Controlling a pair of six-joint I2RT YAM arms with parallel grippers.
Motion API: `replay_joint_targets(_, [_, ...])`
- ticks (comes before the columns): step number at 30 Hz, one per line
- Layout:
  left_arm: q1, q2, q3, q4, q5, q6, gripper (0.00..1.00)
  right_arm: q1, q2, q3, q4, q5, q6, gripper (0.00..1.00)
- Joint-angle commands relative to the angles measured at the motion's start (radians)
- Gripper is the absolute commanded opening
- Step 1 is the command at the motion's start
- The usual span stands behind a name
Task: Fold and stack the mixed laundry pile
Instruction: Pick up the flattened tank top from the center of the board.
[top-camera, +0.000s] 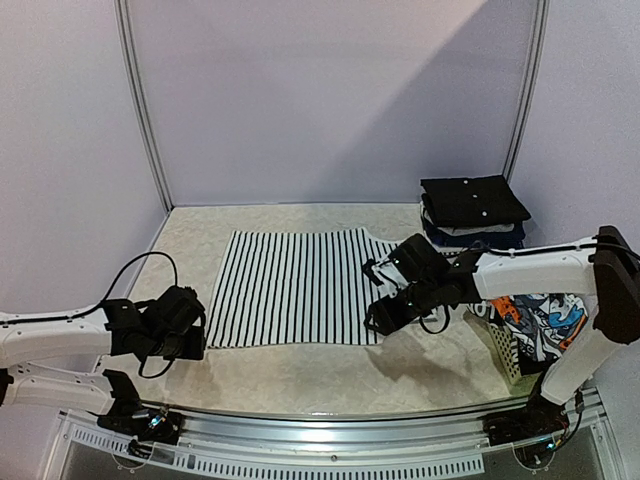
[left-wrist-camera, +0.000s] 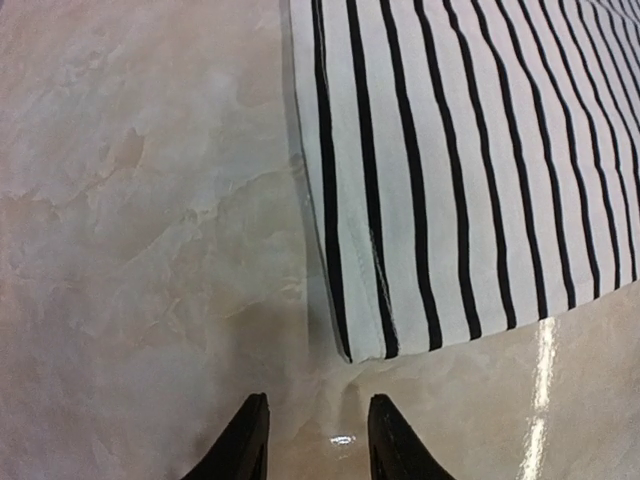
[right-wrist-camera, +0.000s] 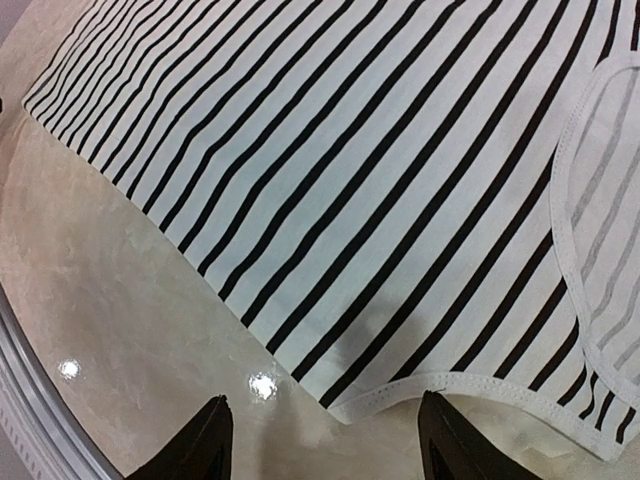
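A white garment with thin black stripes (top-camera: 295, 285) lies flat on the table's middle. My left gripper (top-camera: 190, 338) is open and empty just off its near left corner (left-wrist-camera: 365, 345), fingers apart on bare table (left-wrist-camera: 318, 440). My right gripper (top-camera: 385, 315) is open and empty over the garment's near right corner, beside its white neckline trim (right-wrist-camera: 470, 385); the wrist view shows the wide gap (right-wrist-camera: 325, 440). A garment with orange, blue and black print (top-camera: 545, 320) sits in the white lattice basket (top-camera: 505, 350) at the right.
A stack of folded dark garments (top-camera: 472, 212) lies at the back right. The marble-look table (top-camera: 300, 375) meets a metal rail at its near edge. Purple walls enclose the back and sides.
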Motion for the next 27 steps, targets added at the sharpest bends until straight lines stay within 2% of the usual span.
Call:
replay_joint_targets(1, [-0.015, 0.022, -0.019, 0.085, -0.02, -0.023, 0.33, 0.018, -0.064, -0.071, 0.045, 0.052, 0.056, 0.64])
replay_joint_targets(5, [-0.012, 0.1, -0.018, 0.17, 0.001, -0.011, 0.31, 0.02, -0.089, -0.111, 0.072, 0.046, 0.076, 0.64])
replay_joint_targets(11, [-0.009, 0.254, 0.029, 0.188, -0.024, 0.001, 0.27, 0.021, -0.093, -0.117, 0.068, 0.045, 0.077, 0.64])
replay_joint_targets(21, [-0.009, 0.279, -0.004, 0.255, -0.005, 0.006, 0.17, 0.023, -0.107, -0.122, 0.064, 0.041, 0.075, 0.65])
replay_joint_targets(25, [-0.01, 0.273, -0.014, 0.279, -0.002, 0.022, 0.09, 0.034, -0.098, -0.128, 0.06, 0.044, 0.079, 0.65])
replay_joint_targets(27, [-0.013, 0.262, -0.015, 0.278, 0.007, 0.024, 0.01, 0.043, -0.091, -0.134, 0.061, 0.046, 0.088, 0.65])
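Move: The tank top lies flat, and its left hem corner is about 3 cm ahead of the left hand, 2 cm to its right and 4 cm below. From the left hand, the right hem corner is some 38 cm to the right and 2 cm ahead. That right corner sits nearly under the right hand, about 6 cm down and 1 cm back; from the right hand, the folded stack stands roughly 32 cm ahead and 21 cm right. The left hand sinks about 3 cm onto the tank top's left hem corner while easing some 2 cm forward and 2 cm to the right, its half-open fingers closing nearly shut until they pinch the corner. The right hand drifts about 2 cm back and to its right early on, then hovers over the right hem corner with its fingers still wide open, holding nothing. ##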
